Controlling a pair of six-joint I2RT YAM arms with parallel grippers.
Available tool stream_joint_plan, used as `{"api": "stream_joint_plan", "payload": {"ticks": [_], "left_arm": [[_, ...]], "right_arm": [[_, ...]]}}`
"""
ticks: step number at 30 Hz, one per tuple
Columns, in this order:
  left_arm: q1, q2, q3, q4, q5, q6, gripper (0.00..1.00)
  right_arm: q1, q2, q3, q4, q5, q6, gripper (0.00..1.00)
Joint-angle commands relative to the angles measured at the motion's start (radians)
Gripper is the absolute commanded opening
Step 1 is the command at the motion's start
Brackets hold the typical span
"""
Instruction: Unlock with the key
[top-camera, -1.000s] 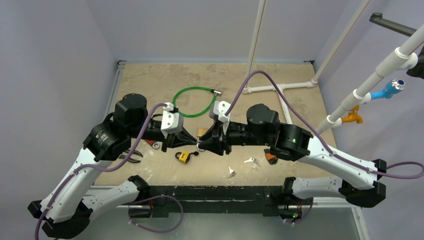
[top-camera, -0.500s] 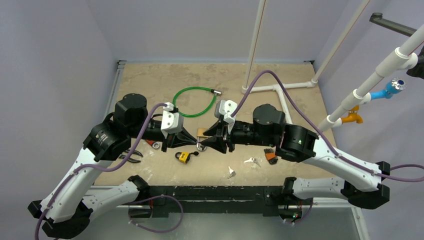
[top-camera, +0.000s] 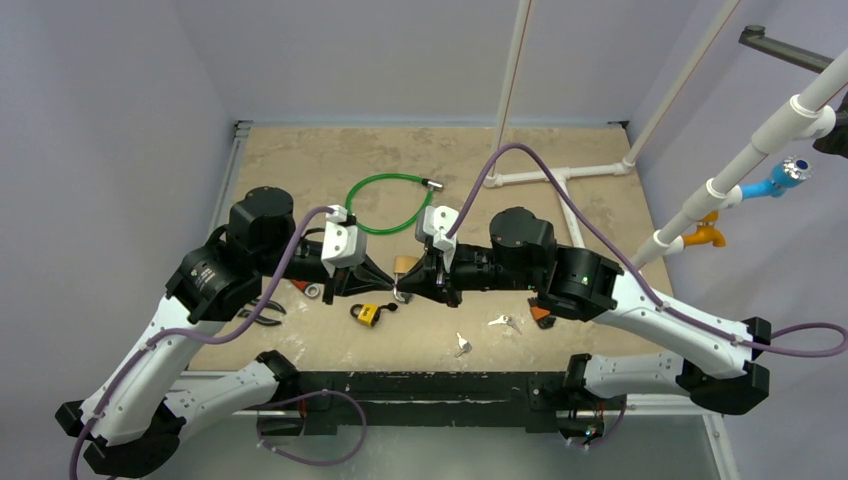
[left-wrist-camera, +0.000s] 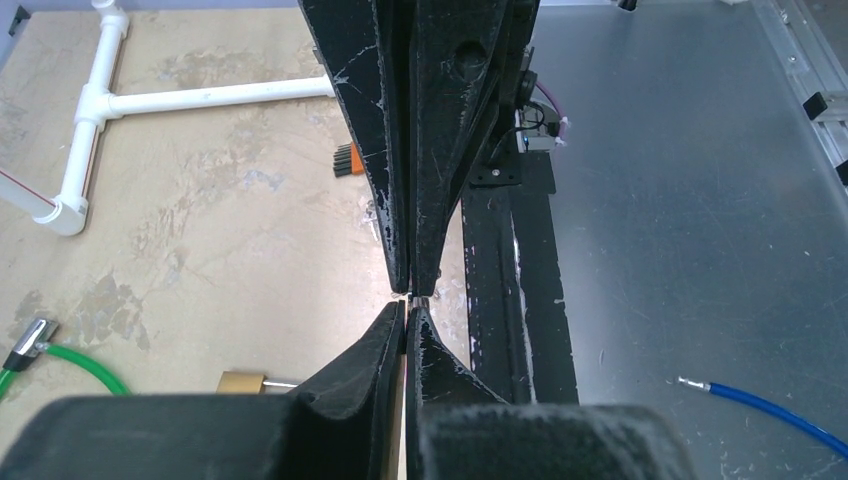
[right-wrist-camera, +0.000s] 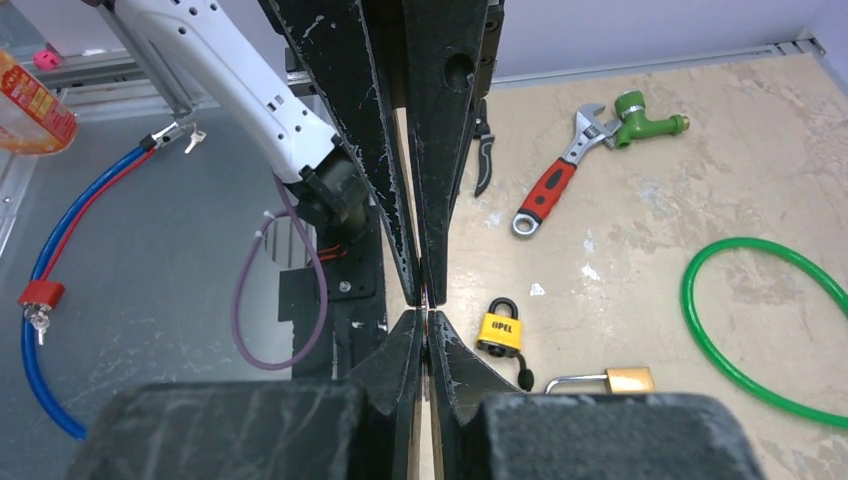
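My left gripper (top-camera: 390, 289) and right gripper (top-camera: 410, 291) meet tip to tip above the table's front middle. A thin silver key (top-camera: 400, 293) sits where the tips join. In the left wrist view it shows as a small bright sliver (left-wrist-camera: 417, 297) at my left gripper (left-wrist-camera: 405, 308), whose jaws are shut on it. The right gripper (right-wrist-camera: 425, 316) is shut on the same metal sliver (right-wrist-camera: 427, 300). A yellow padlock (top-camera: 368, 314) (right-wrist-camera: 502, 327) lies on the table just below the tips. A brass padlock (top-camera: 406, 264) (right-wrist-camera: 628, 380) (left-wrist-camera: 243, 382) lies behind them.
Two loose keys (top-camera: 462, 345) (top-camera: 505, 322) lie near the front edge. A green cable loop (top-camera: 385, 205) is behind the grippers, with a red-handled wrench (right-wrist-camera: 550, 195) and pliers (top-camera: 262, 312) at the left. White pipes (top-camera: 560, 175) stand at the back right.
Half a second ago the right gripper had drawn back to the right with its jaws parted. It has since returned to the left gripper's tips and shut. The left arm has stayed put.
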Motion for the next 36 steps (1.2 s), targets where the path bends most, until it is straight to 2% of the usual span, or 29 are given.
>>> {"api": "stream_joint_plan", "payload": {"ticks": [1,7,8,11,12,14,19,23,28,36], "left_arm": [[0.003,-0.006,0.039,0.022,0.014,0.009,0.0],[0.004,-0.006,0.041,0.043,-0.015,-0.007,0.0],[0.004,-0.005,0.041,0.049,-0.029,-0.012,0.06],[0.004,0.003,0.034,0.093,-0.144,-0.06,0.43],[0.004,0.011,0.033,0.104,-0.206,-0.076,0.5],[0.006,0.04,0.033,0.112,-0.329,-0.104,0.6],[0.022,0.191,0.034,0.052,-0.623,-0.188,0.71],[0.048,0.414,0.077,-0.037,-0.687,-0.24,0.76],[0.054,0.69,0.151,-0.038,-0.701,-0.345,0.71],[0.055,0.851,0.115,0.096,-0.721,-0.44,0.71]], "right_arm": [[-0.002,-0.004,0.006,0.005,-0.026,-0.011,0.0],[-0.002,-0.041,-0.037,0.024,0.025,-0.006,0.0],[-0.003,-0.061,-0.059,0.042,0.04,0.004,0.0],[-0.002,-0.124,-0.148,0.089,0.102,0.054,0.0],[-0.001,-0.143,-0.164,0.093,0.127,0.068,0.0],[-0.004,-0.171,-0.215,0.096,0.162,0.097,0.0],[-0.005,-0.245,-0.309,0.107,0.21,0.191,0.0],[-0.005,-0.325,-0.381,0.123,0.233,0.276,0.0],[-0.005,-0.419,-0.42,0.128,0.26,0.332,0.0],[-0.005,-0.407,-0.37,0.085,0.275,0.356,0.0]]}}
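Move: The brass padlock lies on the table about 20 cm ahead of the left gripper, 2 cm to its right and some 32 cm below. On the same table, the yellow padlock is about 8 cm ahead and 6 cm left of that gripper, and the green cable ring 36 cm ahead and 2 cm left. From the right gripper, which also pinches the key, the brass padlock is about 20 cm straight ahead and 32 cm down, the loose keys 2 cm ahead and 12 cm right. Open the left gripper to let go of the key, then swing it forward about 20 cm and down 25 cm towards the brass padlock, turning the fingers from pointing right to pointing mostly down, jaws wide. Keep the key pinched in the right gripper and draw it off to the right some 8 cm, dipping and then coming back up a little. ##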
